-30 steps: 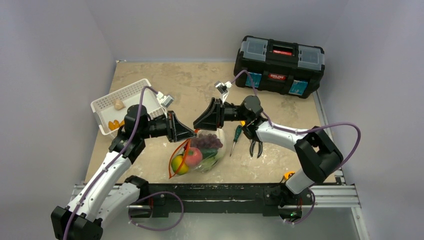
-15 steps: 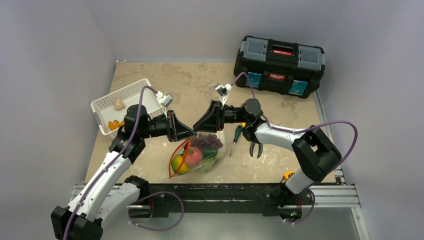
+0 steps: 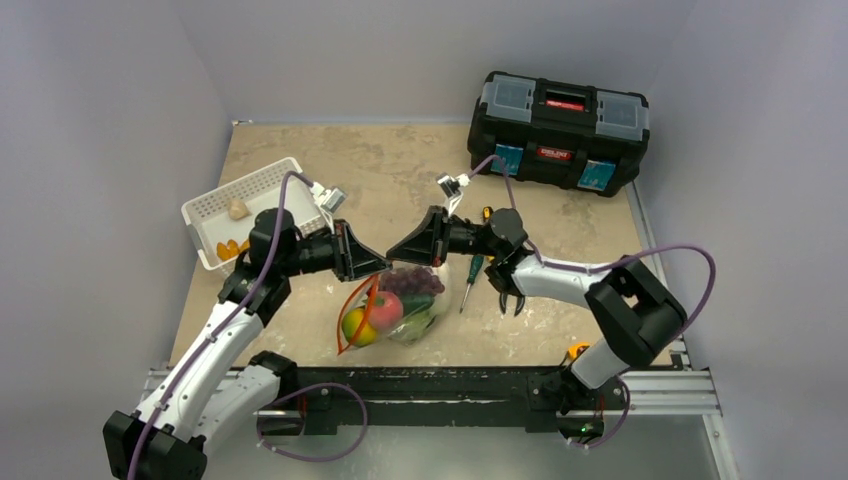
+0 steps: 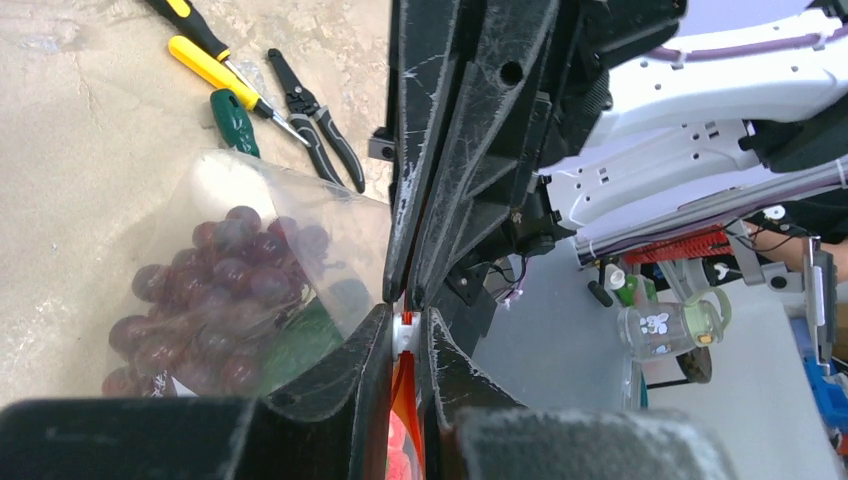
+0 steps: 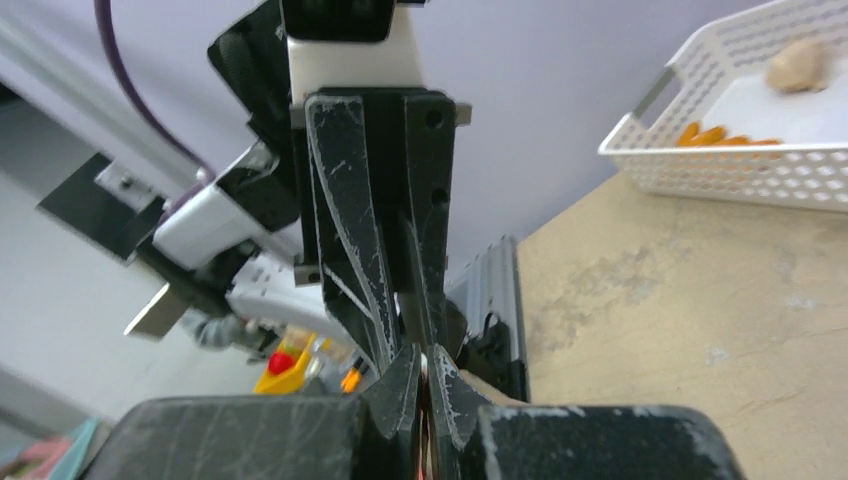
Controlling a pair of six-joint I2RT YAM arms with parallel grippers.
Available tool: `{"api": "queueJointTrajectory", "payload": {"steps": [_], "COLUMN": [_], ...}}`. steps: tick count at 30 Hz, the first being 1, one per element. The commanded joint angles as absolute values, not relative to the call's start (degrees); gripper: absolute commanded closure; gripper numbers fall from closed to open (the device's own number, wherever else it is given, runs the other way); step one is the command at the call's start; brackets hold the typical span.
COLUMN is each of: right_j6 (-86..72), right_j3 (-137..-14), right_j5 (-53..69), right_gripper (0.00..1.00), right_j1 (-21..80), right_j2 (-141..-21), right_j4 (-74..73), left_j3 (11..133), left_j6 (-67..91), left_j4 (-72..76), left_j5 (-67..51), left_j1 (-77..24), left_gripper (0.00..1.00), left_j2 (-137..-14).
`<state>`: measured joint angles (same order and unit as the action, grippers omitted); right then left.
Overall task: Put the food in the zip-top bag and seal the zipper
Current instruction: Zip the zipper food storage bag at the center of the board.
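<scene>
The zip-top bag (image 3: 436,290) lies near the table's front edge, holding the food: dark grapes (image 3: 411,281), a red peach (image 3: 386,312), a yellow-green fruit (image 3: 356,329) and a green cucumber (image 3: 418,305). Its orange-red zipper (image 3: 361,312) curves down the left side. My left gripper (image 3: 383,266) and right gripper (image 3: 393,253) meet tip to tip above the bag's top corner. In the left wrist view the left gripper (image 4: 405,325) is shut on the zipper (image 4: 404,400) at a small white slider. In the right wrist view the right gripper (image 5: 424,362) is shut on the same strip.
A black toolbox (image 3: 558,130) stands at the back right. A white slotted basket (image 3: 214,202) with small items sits at the left. A green-handled screwdriver (image 3: 472,270) and pliers (image 3: 512,295) lie right of the bag, with yellow-handled screwdrivers (image 4: 205,65) nearby.
My right gripper has closed from partly open to shut on the zipper and dropped slightly towards the left gripper's tip. The left arm and the bag have held still.
</scene>
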<state>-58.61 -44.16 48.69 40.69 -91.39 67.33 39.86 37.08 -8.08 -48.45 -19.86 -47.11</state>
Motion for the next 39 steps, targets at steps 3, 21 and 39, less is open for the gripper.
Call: {"api": "queueJointTrajectory", "payload": {"steps": [3, 21, 39], "right_j6": [-49.69, -49.0, -48.39], "right_j3": [-40.73, -39.33, -34.84], "right_j5": [26.39, 19.12, 17.41], "right_gripper": [1.0, 1.0, 1.0], "right_j1": [40.77, 35.23, 29.46], "right_j2": [-79.35, -77.23, -79.01], "right_j4": [55.62, 57.81, 57.85], "left_j3": [43.36, 52.96, 59.52], "left_j6": [37.76, 23.96, 10.31], "left_j4": [-7.88, -30.54, -52.21], "left_j5": [-49.36, -50.06, -47.97], "left_j1": [-19.42, -19.11, -18.77], "left_gripper": [1.0, 1.0, 1.0], "left_j2": [-46.93, -47.65, -49.68]}}
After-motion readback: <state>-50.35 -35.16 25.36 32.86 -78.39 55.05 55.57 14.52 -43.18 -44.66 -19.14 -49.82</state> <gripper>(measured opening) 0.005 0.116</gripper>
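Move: The left fingers already hold the white slider of the zipper food storage bag. The open zipper's loose end hangs about 9 cm to their left, 10 cm back and 14 cm lower; the tomato is some 4 cm back and the grapes 5 cm to the right, both about 16 cm down. From the right fingers, shut on the zipper's other end, the slider is only 2 cm back and 2 cm below, and the green screwdriver about 15 cm right, 5 cm ahead and 26 cm down. The right hand, starting shut on the zipper's end, draws away from the slider about 8 cm forward and 7 cm right, rising a little before sinking again and turning some 30 degrees clockwise, with its fingers still closed. The left hand keeps its pinch on the slider, rises a centimetre or so at first, then works against that pull by going about 3 cm left and 3 cm back while sinking again and tipping its fingers some 15 degrees further down. ##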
